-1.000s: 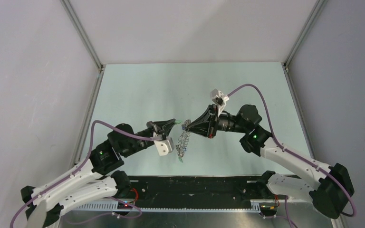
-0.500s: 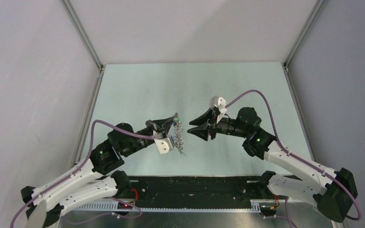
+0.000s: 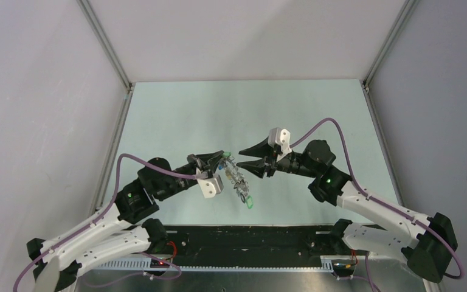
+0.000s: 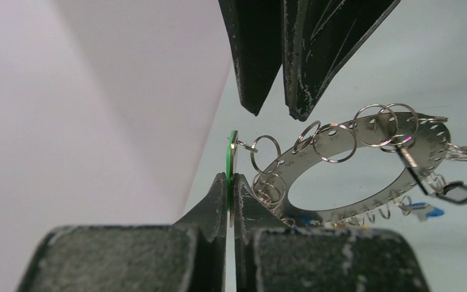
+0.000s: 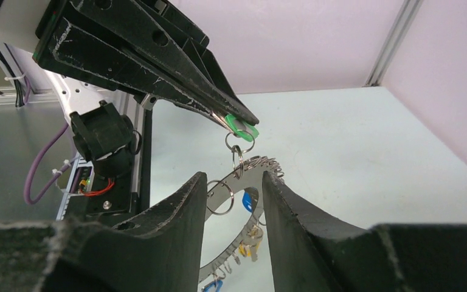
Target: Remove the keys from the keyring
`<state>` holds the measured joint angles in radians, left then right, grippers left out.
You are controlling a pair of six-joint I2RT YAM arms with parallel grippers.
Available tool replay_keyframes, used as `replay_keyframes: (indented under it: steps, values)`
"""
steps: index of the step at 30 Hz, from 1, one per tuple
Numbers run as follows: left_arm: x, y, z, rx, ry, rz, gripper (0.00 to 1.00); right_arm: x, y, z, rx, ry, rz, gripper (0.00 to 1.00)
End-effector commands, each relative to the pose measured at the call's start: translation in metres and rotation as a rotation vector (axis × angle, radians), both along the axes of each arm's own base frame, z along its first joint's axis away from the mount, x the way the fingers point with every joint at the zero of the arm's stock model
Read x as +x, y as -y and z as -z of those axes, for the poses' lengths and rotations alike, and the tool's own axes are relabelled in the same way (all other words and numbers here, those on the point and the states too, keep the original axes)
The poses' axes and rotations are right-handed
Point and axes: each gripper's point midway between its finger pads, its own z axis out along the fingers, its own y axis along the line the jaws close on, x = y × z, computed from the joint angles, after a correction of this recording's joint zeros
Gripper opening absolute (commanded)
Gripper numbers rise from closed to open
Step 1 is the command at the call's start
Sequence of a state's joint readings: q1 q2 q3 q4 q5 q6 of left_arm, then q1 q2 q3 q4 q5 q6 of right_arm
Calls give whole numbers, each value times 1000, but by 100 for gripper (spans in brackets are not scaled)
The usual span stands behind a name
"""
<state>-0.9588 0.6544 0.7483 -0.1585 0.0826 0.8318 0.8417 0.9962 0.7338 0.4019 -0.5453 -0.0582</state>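
My left gripper is shut on a green tag. Below the tag, held above the table by a chain of small split rings, hangs the flat metal keyring. Round its edge dangle the keys: a blue one, a black one and a green one at the bottom. My right gripper is open, its fingers close by the ring's upper part and holding nothing.
The pale green table is boxed in by grey walls with metal corner posts. A black strip runs along the near edge between the arm bases.
My right gripper has opened and let go of the bunch, drawn back a little, then turned its fingers. The keyring swung away from the left arm and now hangs slanting down to the right.
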Motion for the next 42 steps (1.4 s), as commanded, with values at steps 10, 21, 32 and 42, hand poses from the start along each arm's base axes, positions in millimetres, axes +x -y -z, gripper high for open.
replay_keyframes:
  steps: [10,21,32,42]
  values:
    - [-1,1,-34,-88,76,12,0,7,-15,-18,64,71,-20,39]
    - [-1,2,-33,-85,74,15,0,7,-22,-19,74,58,-50,32]
    - [-1,3,-31,-82,71,21,0,9,-26,-22,83,50,-56,17]
    - [0,-2,-34,-87,79,-3,0,7,-20,-23,67,39,-43,0]
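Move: The right hand, fingers open, goes for the small split ring linking the green key to the keyring: about 2 cm to its left, 1 cm ahead and 1 cm below. The green key, held by the left fingers, is about 5 cm left and 2 cm ahead of the right hand; the keyring's middle hangs some 4 cm back, level sideways, 8 cm lower. From the left hand that split ring is about 3 cm right, 1 cm back, slightly below. The right hand eases about 2.5 cm left, slightly forward and down, then shuts its fingers on the small split ring. ##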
